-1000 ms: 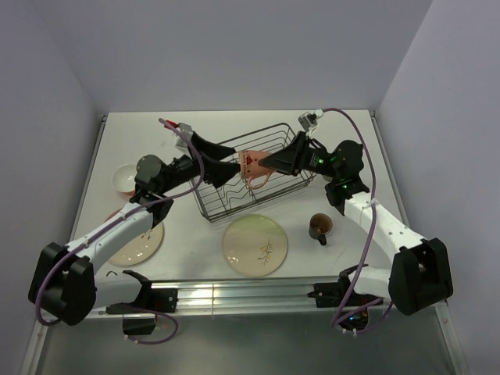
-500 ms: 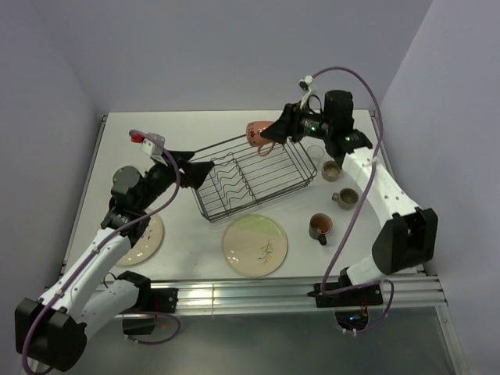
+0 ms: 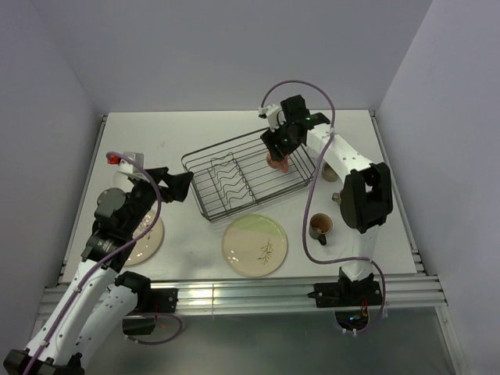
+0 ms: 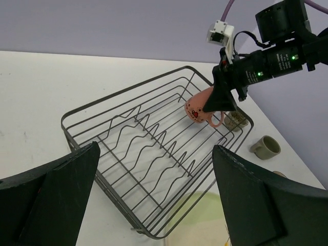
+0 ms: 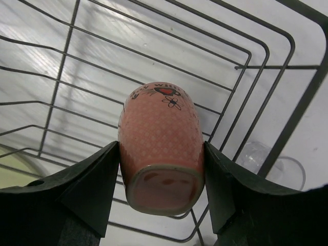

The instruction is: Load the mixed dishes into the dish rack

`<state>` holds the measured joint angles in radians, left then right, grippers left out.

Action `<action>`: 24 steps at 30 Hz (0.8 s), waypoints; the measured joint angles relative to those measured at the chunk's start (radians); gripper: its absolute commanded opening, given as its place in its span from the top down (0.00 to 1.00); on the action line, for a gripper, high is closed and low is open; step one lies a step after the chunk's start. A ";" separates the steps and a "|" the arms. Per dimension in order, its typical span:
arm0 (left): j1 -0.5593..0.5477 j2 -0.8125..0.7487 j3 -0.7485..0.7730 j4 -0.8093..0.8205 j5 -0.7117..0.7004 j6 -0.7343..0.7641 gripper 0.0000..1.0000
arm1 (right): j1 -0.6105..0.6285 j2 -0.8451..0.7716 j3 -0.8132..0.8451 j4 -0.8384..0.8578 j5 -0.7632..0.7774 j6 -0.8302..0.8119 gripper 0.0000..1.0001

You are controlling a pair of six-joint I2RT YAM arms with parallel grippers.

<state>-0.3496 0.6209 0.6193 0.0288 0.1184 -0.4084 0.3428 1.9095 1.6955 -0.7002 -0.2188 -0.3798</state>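
Observation:
The pink mug [image 3: 277,162] [image 5: 160,134] hangs bottom-up over the far right end of the dish rack [image 3: 234,181] [image 5: 246,66]. My right gripper [image 3: 279,148] [image 5: 161,154] is shut on its sides, just above the rack wires. My left gripper [image 3: 176,186] [image 4: 156,148] stands open and empty to the left of the rack [image 4: 148,154], looking across at the mug [image 4: 202,106]. A green-tinted plate [image 3: 255,244] lies in front of the rack. A pink-tinted plate [image 3: 144,238] lies partly under my left arm.
A brown mug [image 3: 319,226] stands right of the green plate. An olive mug [image 4: 265,146] and another small cup [image 3: 330,172] sit beyond the rack's right end, next to a clear glass [image 5: 271,164]. My right arm reaches over them.
My left gripper has opened wider and pulled back left of the rack. My right arm has carried the pink mug down to the rack's far right end.

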 measured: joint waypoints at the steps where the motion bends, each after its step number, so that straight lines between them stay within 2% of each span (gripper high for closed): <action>1: 0.001 -0.013 -0.008 -0.005 -0.012 -0.003 0.02 | 0.009 0.017 0.008 -0.012 0.023 -0.017 0.91; 10: 0.002 -0.051 -0.064 -0.038 -0.064 -0.040 0.02 | 0.037 0.110 0.071 -0.010 0.150 -0.083 0.89; 24: 0.002 -0.061 -0.076 -0.061 -0.077 -0.058 0.02 | 0.037 0.228 0.154 0.017 0.241 -0.106 0.83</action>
<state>-0.3481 0.5598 0.5430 -0.0319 0.0410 -0.4664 0.3798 2.1372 1.8496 -0.6834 0.0227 -0.4854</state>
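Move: The mug is already in my right hand, upside down. The spot for it on the floor of the dish rack's right end is roughly 5 cm ahead, 1 cm right and 8 cm below. The drinking glass stands outside the rack, about 2 cm ahead and 15 cm right, and the speckled cup is 4 cm back and 20 cm right, both about 12 cm lower. From my left hand, that spot lies roughly 22 cm ahead, 27 cm right and 22 cm below. I keep my right fingers shut on the mug and ease it down and forward, about 5 cm each way, into the rack's far right corner. As it goes I roll the wrist about 15 degrees so my fingers point more nearly straight down. My empty left hand, still open, sinks some 3 cm beside the rack's left end, then waits. ##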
